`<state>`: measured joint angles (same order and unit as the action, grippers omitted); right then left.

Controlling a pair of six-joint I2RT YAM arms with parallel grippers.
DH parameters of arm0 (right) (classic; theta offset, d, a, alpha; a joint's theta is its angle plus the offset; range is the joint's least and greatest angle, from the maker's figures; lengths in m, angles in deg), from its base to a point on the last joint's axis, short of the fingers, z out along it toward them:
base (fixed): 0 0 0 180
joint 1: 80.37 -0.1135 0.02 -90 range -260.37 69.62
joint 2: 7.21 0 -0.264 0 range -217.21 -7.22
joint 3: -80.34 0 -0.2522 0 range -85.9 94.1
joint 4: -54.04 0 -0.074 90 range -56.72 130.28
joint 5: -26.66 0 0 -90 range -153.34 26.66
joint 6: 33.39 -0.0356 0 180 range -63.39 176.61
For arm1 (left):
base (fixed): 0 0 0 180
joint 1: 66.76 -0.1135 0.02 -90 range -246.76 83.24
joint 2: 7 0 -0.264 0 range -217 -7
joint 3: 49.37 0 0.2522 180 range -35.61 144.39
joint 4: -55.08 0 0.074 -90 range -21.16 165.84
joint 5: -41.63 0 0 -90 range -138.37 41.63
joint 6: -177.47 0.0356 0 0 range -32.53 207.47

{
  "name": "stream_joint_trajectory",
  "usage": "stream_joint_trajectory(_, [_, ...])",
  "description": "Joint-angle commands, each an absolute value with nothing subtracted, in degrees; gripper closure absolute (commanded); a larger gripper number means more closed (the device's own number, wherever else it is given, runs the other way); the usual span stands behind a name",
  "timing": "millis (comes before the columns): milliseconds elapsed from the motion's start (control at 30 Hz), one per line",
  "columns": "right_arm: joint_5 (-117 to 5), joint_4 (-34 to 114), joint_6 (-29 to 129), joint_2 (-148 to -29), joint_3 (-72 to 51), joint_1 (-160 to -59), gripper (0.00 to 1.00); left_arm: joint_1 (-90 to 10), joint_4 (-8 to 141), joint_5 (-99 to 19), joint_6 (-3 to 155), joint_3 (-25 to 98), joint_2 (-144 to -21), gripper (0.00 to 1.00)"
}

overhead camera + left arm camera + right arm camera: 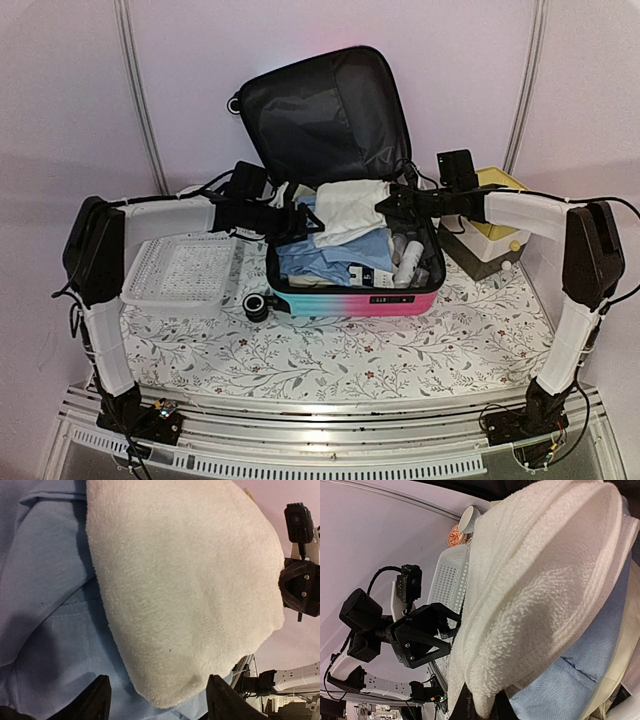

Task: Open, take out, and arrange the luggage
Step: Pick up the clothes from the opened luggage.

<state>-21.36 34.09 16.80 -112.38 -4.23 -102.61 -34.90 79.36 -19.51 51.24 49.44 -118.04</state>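
The luggage (pixel 350 300) lies open on the table with its black-lined lid (pixel 320 110) standing up at the back. A folded white towel (pixel 350 210) sits raised over blue clothes (pixel 330 255) inside it. My right gripper (pixel 385 208) is shut on the towel's right edge. In the right wrist view the towel (pixel 545 580) is pinched in the gripper (pixel 487 707). My left gripper (pixel 310 222) is open at the towel's left side. In the left wrist view its fingers (pixel 97 697) stand either side of the towel's rounded end (pixel 185 580), apart from it.
A white perforated basket (pixel 185 270) sits left of the suitcase. A yellow-topped box (pixel 495 225) stands at the back right. White bottles (pixel 408 260) lie in the suitcase's right side. A floral cloth (pixel 350 350) covers the table.
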Motion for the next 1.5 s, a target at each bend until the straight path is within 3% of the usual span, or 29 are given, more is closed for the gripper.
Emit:
stream_joint_trajectory(0, [-22.11, 34.71, 17.75, -110.82, -4.77, -102.97, 0.97, -33.98, 76.20, -16.01, 49.56, 52.78, -122.36, 0.35])
stream_joint_trajectory(267, [-21.96, 34.82, 17.94, -111.40, -5.28, -102.96, 0.97, -33.36, 73.39, -12.09, 47.56, 54.66, -125.81, 0.37])
stream_joint_trajectory(500, [-21.89, 34.90, 17.84, -110.39, -5.95, -102.97, 0.97, -33.39, 73.94, -14.54, 48.06, 54.79, -124.18, 0.57])
stream_joint_trajectory(800, [-22.58, 34.09, 18.17, -108.48, -5.92, -104.39, 0.97, -33.36, 78.73, -16.85, 50.93, 55.17, -118.22, 0.65])
stream_joint_trajectory(1467, [-25.79, 31.31, 18.50, -103.73, -8.19, -106.58, 0.97, -33.30, 80.70, -18.92, 52.85, 49.66, -111.12, 0.60])
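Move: From the open left hand, the white towel's middle lies about 6 cm to the right, hardly 1 cm ahead and some 2 cm below; its near-left corner hangs right by the open fingers. The blue clothes lie about 6 cm back, 3 cm right and 5 cm below. From the right hand, which holds the towel's other end, the towel's middle is about 6 cm left, 1 cm back and 4 cm lower; the white bottle is roughly 8 cm back, 5 cm right and 12 cm down. The left fingers close to about half their opening around the white towel's near-left edge, the hand having dipped some 3 cm down and to the right towards it; it then rises about 8 cm, easing slightly back and left. The right hand keeps its pinch on the other end, sinks a little, then draws some 3 cm back, with a slight rise and shift left. ##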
